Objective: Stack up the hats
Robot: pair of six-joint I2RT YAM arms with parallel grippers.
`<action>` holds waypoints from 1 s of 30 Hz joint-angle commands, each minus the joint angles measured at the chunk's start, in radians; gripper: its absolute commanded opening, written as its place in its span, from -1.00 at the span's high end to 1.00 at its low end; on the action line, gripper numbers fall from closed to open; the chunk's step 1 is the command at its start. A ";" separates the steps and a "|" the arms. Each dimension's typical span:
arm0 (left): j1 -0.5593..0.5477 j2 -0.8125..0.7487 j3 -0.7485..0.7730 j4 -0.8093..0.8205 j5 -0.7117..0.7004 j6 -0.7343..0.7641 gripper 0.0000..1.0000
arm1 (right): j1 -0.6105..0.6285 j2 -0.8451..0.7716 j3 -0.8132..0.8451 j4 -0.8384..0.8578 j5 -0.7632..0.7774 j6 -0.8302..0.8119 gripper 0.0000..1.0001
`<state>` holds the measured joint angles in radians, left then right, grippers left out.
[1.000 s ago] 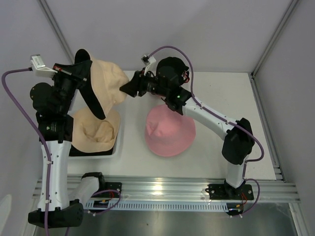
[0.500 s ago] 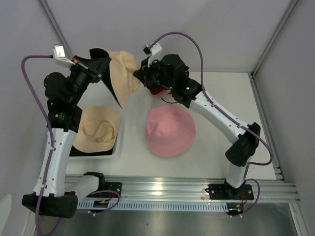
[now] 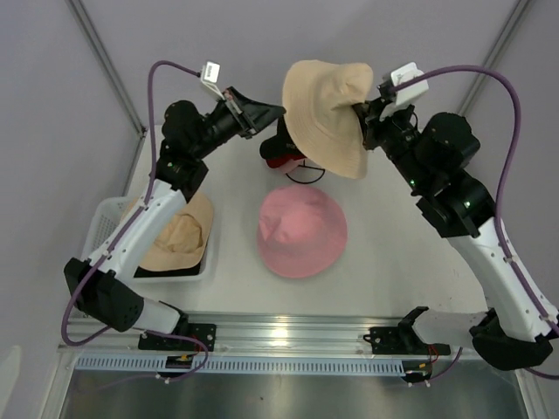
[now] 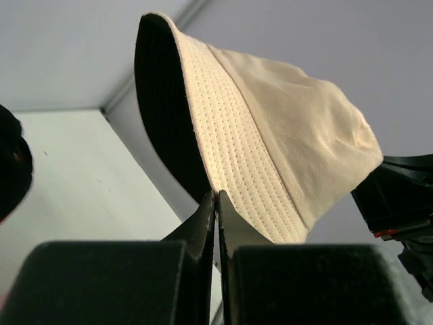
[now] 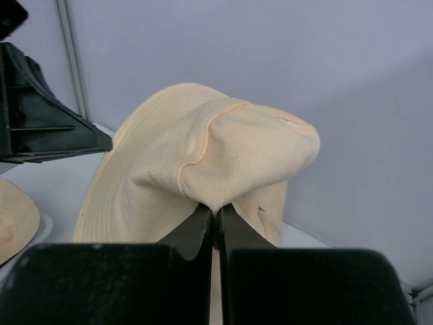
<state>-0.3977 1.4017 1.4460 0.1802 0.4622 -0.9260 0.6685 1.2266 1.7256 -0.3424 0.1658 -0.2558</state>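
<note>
A wide beige hat (image 3: pixel 327 118) with a dark underside hangs in the air over the back middle of the table, stretched between both grippers. My left gripper (image 3: pixel 278 112) is shut on its brim edge (image 4: pixel 233 169). My right gripper (image 3: pixel 362 112) is shut on a pinch of its crown (image 5: pixel 223 162). The pink bucket hat (image 3: pixel 301 231) lies brim down on the table, below and in front of the held hat. A second beige hat (image 3: pixel 179 236) rests in the white basket (image 3: pixel 100 229) at the left. No black bucket hat shows.
A black baseball cap with red (image 3: pixel 278 153) and a thin wire hoop (image 3: pixel 303 177) lie under the lifted hat at the back. Grey walls close in the table behind and on both sides.
The beige hat has travelled from the back left to the back middle and higher. The right gripper has shut on its crown and its arm swung right; the left arm followed, stretching out.
</note>
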 commanded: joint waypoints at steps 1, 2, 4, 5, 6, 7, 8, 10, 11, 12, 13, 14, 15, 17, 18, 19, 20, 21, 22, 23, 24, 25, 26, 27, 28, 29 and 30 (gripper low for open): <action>-0.038 -0.010 0.002 0.058 0.046 0.001 0.99 | -0.003 -0.064 -0.067 -0.042 -0.027 0.013 1.00; -0.041 -0.024 -0.051 0.062 0.040 0.003 0.99 | -0.001 -0.081 -0.083 -0.052 -0.044 0.019 1.00; -0.039 -0.090 -0.158 0.059 0.021 0.025 0.99 | 0.002 -0.102 -0.118 -0.082 -0.066 0.036 1.00; -0.044 -0.116 -0.189 0.035 0.004 0.062 0.99 | 0.006 -0.104 -0.126 -0.095 -0.071 0.046 1.00; -0.046 -0.145 -0.214 0.018 -0.032 0.076 0.99 | 0.011 -0.104 -0.133 -0.105 -0.072 0.052 1.00; -0.049 -0.176 -0.261 0.001 -0.099 0.085 0.99 | 0.017 -0.099 -0.141 -0.124 -0.080 0.058 1.00; -0.049 -0.226 -0.301 -0.002 -0.112 0.099 0.99 | 0.031 -0.096 -0.159 -0.129 -0.089 0.065 1.00; -0.049 -0.269 -0.340 -0.099 -0.160 0.144 0.99 | 0.052 -0.092 -0.179 -0.133 -0.095 0.076 1.00; -0.049 -0.315 -0.372 -0.128 -0.171 0.153 0.99 | 0.063 -0.090 -0.193 -0.139 -0.094 0.079 1.00; -0.049 -0.338 -0.415 -0.151 -0.174 0.167 0.99 | 0.089 -0.085 -0.198 -0.148 -0.092 0.088 1.00; -0.049 -0.360 -0.438 -0.157 -0.175 0.170 0.99 | 0.100 -0.085 -0.201 -0.165 -0.081 0.095 1.00; -0.049 -0.398 -0.481 -0.165 -0.190 0.168 0.99 | 0.111 -0.088 -0.213 -0.173 -0.081 0.101 1.00; -0.049 -0.412 -0.515 -0.180 -0.203 0.170 0.99 | 0.132 -0.094 -0.224 -0.178 -0.084 0.107 1.00; -0.047 -0.434 -0.545 -0.229 -0.235 0.174 0.99 | 0.149 -0.111 -0.251 -0.169 -0.110 0.113 1.00; -0.047 -0.449 -0.585 -0.241 -0.246 0.180 0.99 | 0.155 -0.114 -0.274 -0.162 -0.120 0.118 1.00; -0.047 -0.455 -0.598 -0.258 -0.253 0.182 0.99 | 0.164 -0.114 -0.279 -0.161 -0.141 0.131 1.00; -0.047 -0.460 -0.616 -0.272 -0.272 0.185 0.99 | 0.167 -0.110 -0.278 -0.165 -0.155 0.141 1.00; -0.047 -0.464 -0.622 -0.284 -0.278 0.190 0.99 | 0.172 -0.096 -0.271 -0.178 -0.153 0.150 1.00; -0.047 -0.471 -0.630 -0.310 -0.286 0.190 0.99 | 0.184 -0.087 -0.258 -0.196 -0.199 0.164 1.00; -0.047 -0.474 -0.636 -0.326 -0.295 0.196 0.99 | 0.193 -0.081 -0.253 -0.202 -0.209 0.167 1.00; -0.047 -0.477 -0.639 -0.341 -0.316 0.199 0.99 | 0.203 -0.070 -0.253 -0.208 -0.215 0.170 1.00; -0.047 -0.490 -0.657 -0.355 -0.330 0.202 0.99 | 0.224 -0.065 -0.262 -0.208 -0.221 0.173 1.00; -0.046 -0.498 -0.665 -0.384 -0.345 0.199 0.99 | 0.236 -0.062 -0.270 -0.207 -0.227 0.171 1.00; -0.044 -0.509 -0.676 -0.392 -0.365 0.200 0.99 | 0.247 -0.058 -0.276 -0.205 -0.230 0.170 1.00; -0.043 -0.532 -0.702 -0.400 -0.373 0.200 0.99 | 0.259 -0.046 -0.281 -0.205 -0.227 0.171 1.00; -0.040 -0.546 -0.710 -0.419 -0.382 0.196 0.99 | 0.278 -0.039 -0.278 -0.205 -0.227 0.170 1.00; -0.038 -0.559 -0.717 -0.424 -0.393 0.196 0.99 | 0.287 -0.029 -0.276 -0.208 -0.229 0.167 1.00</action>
<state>-0.4419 0.9009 0.7483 -0.1997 0.1326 -0.7536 0.9218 1.1793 1.4414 -0.5716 -0.0299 -0.1032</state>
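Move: Below the right hand, which already holds the beige hat pinched, the pink hat lies roughly 7 cm back, 9 cm left and some 43 cm down. The black cap's stack is about 20 cm farther out than the pink hat and straight beyond it; the white basket stands some 35 cm to the pink hat's left, level with it. From the left hand the pink hat is about 11 cm back, 6 cm right and 37 cm down. Lowering the beige hat towards the pink hat, the right hand sinks about 17 cm, coming back and increasingly left some 9 cm each, keeps its pinch and tips down while swinging about 25 degrees counter-clockwise. The left hand, shut beside the brim, drops faster, some 24 cm, also back and, after a small dip right, left, its fingers tilting down. ##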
